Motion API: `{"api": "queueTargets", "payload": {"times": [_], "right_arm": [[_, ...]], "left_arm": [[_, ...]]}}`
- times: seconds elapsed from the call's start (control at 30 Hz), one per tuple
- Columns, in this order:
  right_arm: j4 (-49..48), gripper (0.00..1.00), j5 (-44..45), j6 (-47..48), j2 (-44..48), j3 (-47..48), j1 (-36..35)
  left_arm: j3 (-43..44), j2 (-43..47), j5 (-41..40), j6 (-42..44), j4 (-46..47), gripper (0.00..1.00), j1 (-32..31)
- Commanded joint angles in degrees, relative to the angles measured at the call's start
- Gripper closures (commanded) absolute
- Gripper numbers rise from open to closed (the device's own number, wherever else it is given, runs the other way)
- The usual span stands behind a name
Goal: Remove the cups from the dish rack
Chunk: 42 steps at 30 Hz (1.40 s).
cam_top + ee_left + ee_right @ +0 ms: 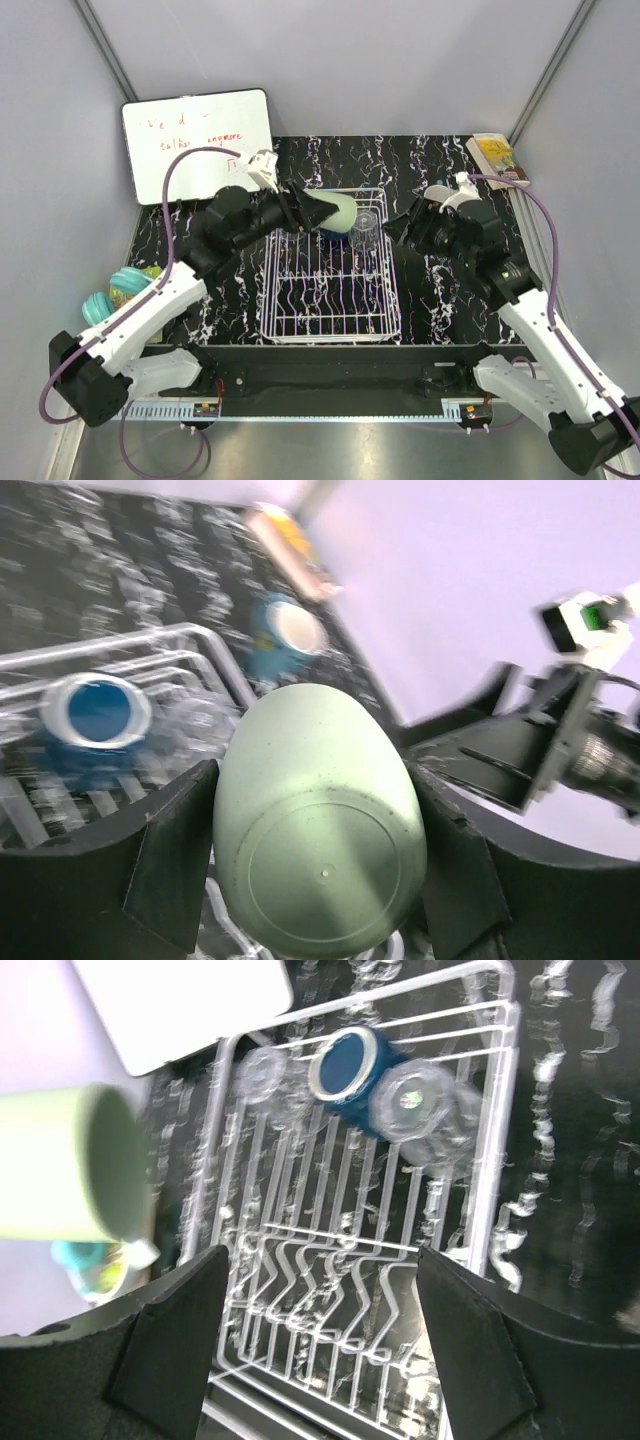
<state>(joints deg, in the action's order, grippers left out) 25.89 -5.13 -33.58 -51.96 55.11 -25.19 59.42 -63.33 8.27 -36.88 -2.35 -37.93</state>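
Observation:
My left gripper (318, 212) is shut on the pale green tumbler (340, 211), which it holds on its side above the far end of the dish rack (330, 338). In the left wrist view the tumbler's base (320, 870) fills the gap between the fingers (170, 850). Below it, inside the rack, stand a dark navy mug (345, 1065) and two clear glasses (415, 1100) (262, 1072). A light blue mug (285, 635) stands on the table beyond the rack's corner. My right gripper (398, 225) is open at the rack's far right side, with only rack wires (320, 1290) between its fingers.
A whiteboard (198, 142) leans at the back left. Turquoise ribbed round things (115, 292) lie at the table's left edge. A yellow-covered booklet (497, 158) lies at the back right corner. Grey walls close in the black marbled table (450, 300) on three sides.

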Motion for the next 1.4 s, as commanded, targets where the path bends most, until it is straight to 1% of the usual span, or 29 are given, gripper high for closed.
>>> {"api": "queueTargets", "payload": {"times": [0.0,0.07,0.13,0.17,0.2,0.3,0.43,0.57,0.77,0.93,1.03,1.13,1.17,1.3,1.37], "right_arm": [[-9.45,0.18,-8.4,-2.54,5.73,-2.81,-0.12],[-11.38,0.18,-10.42,-3.15,7.57,-3.69,-0.12],[-12.61,0.18,-12.27,-4.55,8.37,-4.31,-0.12],[-14.36,0.19,-14.71,-5.08,8.63,-5.01,-0.12],[-15.16,0.18,-15.69,-5.78,8.81,-5.45,-0.12],[-17.54,0.19,-17.81,-7.55,9.16,-6.77,-0.12],[-19.64,0.19,-18.95,-8.51,8.9,-7.21,-0.21],[-22.81,0.21,-20.36,-9.92,7.41,-7.74,-0.21],[-29.4,0.22,-21.94,-12.12,5.03,-7.83,-0.47],[-33.96,0.27,-23.61,-13.96,2.23,-7.91,-1.26],[-36.25,0.33,-24.05,-14.75,0.47,-7.74,-2.14],[-37.22,0.42,-24.06,-14.84,-1.03,-7.3,-2.76],[-37.49,0.5,-24.14,-14.84,-1.29,-7.21,-2.85],[-38.37,0.68,-24.06,-14.84,-2.26,-7.12,-3.2],[-38.81,0.71,-24.49,-14.84,-2.88,-7.12,-3.37]], "left_arm": [[-7.63,-0.48,18.26,-11.44,25.42,1.0,0.93],[-9.05,-1.18,20.8,-14.51,29.23,1.0,1.28],[-11.25,-2.05,21.52,-16.89,34.41,1.0,1.81],[-12.04,-2.5,22.57,-20.04,36.6,1.0,2.07],[-13.44,-3.02,23.19,-21.37,40.89,1.0,2.25],[-14.41,-4.87,24.33,-24.11,44.79,1.0,2.34],[-15.12,-5.4,24.16,-24.9,46.47,1.0,2.34],[-15.12,-6.72,25.74,-26.48,49.19,1.0,2.07],[-16.35,-6.98,26.0,-25.87,48.58,1.0,1.37],[-16.53,-8.21,26.27,-25.87,49.11,1.0,0.58],[-16.35,-9.7,26.44,-26.13,50.16,1.0,-0.38],[-15.83,-10.85,26.53,-25.96,50.69,1.0,-1.53],[-15.65,-11.28,26.53,-25.87,50.69,1.0,-1.62],[-15.65,-12.17,26.53,-25.52,50.69,1.0,-2.85],[-15.56,-12.6,26.53,-25.08,50.17,1.0,-3.2]]}}
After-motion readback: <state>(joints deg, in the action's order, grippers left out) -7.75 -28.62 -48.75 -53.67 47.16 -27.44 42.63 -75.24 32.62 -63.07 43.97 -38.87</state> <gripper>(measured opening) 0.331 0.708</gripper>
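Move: Up over the rack the left hand already holds the green cup, mouth to the right; the right gripper waits about 18 cm to its right, 1 cm nearer the base and 7 cm lower. From the right hand the green cup is some 15 cm left, 3 cm ahead and 7 cm above. Down in the rack, both roughly 18 cm below the right hand, stand the clear glass, 10 cm ahead and 7 cm left, and the blue mug, 14 cm ahead and 15 cm left. Bringing the green cup to the right hand, the left arm keeps its grip, going right and back and sinking slightly, turning clockwise and rolling its left side down some 25 degrees. The right hand travels about 8 cm left and 7 cm up with a small pull back, turning counter-clockwise, left side rising; late on, its fingers close well over halfway across the cup's rim, one inside, one outside. ##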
